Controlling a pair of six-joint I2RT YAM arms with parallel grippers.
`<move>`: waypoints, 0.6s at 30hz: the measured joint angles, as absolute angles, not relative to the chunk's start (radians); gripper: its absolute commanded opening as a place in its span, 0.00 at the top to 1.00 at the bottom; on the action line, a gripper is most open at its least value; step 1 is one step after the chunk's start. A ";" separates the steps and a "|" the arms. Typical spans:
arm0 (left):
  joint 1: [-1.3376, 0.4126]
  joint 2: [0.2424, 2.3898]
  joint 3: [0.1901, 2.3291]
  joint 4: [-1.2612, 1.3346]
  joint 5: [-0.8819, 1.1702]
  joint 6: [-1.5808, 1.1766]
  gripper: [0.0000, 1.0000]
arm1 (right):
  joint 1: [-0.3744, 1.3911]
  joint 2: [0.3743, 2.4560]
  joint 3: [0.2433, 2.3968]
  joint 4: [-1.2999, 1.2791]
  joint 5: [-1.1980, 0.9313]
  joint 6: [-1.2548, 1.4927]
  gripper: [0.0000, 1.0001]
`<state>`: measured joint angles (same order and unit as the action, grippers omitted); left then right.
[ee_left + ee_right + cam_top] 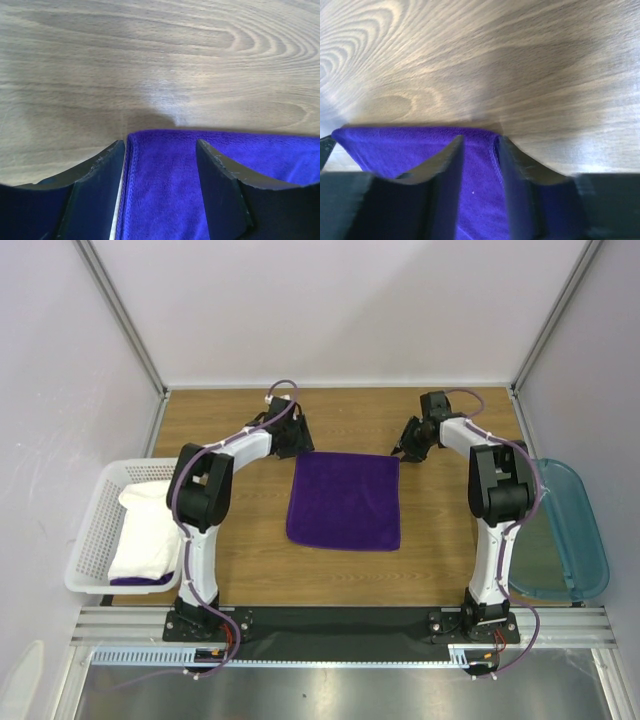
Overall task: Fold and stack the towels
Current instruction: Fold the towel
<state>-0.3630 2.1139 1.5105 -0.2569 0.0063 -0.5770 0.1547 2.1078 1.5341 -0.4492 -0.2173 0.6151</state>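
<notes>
A deep-purple towel (345, 502) lies flat in the middle of the wooden table. My left gripper (293, 443) is down at its far left corner. In the left wrist view the gripper (160, 145) is open, and its dark fingers (100, 190) straddle the corner of the towel (270, 155), which lies flat between them. My right gripper (408, 450) is at the far right corner. In the right wrist view the gripper (480, 140) stands narrower but open, with the towel's (385, 145) hemmed edge bunching against one finger. A white towel (148, 530) lies in the basket over another purple towel (140, 581).
The white perforated basket (92, 530) stands at the table's left edge. A teal plastic bin (565, 530) sits at the right edge. White walls with metal frame posts close in the far side. Bare wood lies beyond the towel's far edge.
</notes>
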 measured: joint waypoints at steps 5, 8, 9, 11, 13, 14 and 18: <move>-0.363 2.142 1.528 -0.255 0.006 -0.577 0.46 | 0.155 2.135 1.547 -0.450 -0.219 0.623 0.67; -0.363 2.152 1.542 -0.257 0.006 -0.579 0.52 | 0.155 2.138 1.559 -0.454 -0.220 0.624 0.68; -0.363 2.157 1.546 -0.256 0.006 -0.578 0.55 | 0.155 2.140 1.565 -0.455 -0.220 0.624 0.68; -0.363 2.160 1.549 -0.257 0.006 -0.580 0.64 | 0.155 2.146 1.578 -0.454 -0.221 0.625 0.70; -0.363 2.163 1.549 -0.257 0.006 -0.580 0.76 | 0.155 2.152 1.586 -0.451 -0.224 0.624 0.80; -0.363 2.164 1.549 -0.257 0.005 -0.581 0.81 | 0.155 2.155 1.586 -0.451 -0.227 0.626 0.87; -0.363 2.170 1.549 -0.257 0.002 -0.575 1.00 | 0.155 2.163 1.589 -0.451 -0.233 0.628 0.93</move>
<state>-0.3630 2.1700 1.5486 -0.2565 0.0025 -0.5747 0.1547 2.1632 1.5887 -0.4511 -0.2329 0.6281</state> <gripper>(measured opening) 0.047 0.101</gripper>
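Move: The purple towel's far-left corner lies within the left hand's open fingers, some 2 cm left of their midpoint, about 1 cm ahead and 2 cm below; the towel's middle is about 13 cm back and 12 cm right of that hand. The white towel is roughly 42 cm left and 23 cm back. For the right hand, the towel's far-right corner is about 1 cm right, 1 cm ahead and 2 cm below, the blue bin roughly 40 cm right and 22 cm back. The left hand settles about 1.5 cm lower over the far-left corner, easing barely 1 cm forward, while its fingers go from well open to almost shut and pinch the cloth at the corner. The right hand closes with it on the far-right corner, sliding about 1 cm forward and under 1 cm down, its half-open fingers nipping the edge between their tips; neither wrist turns. ##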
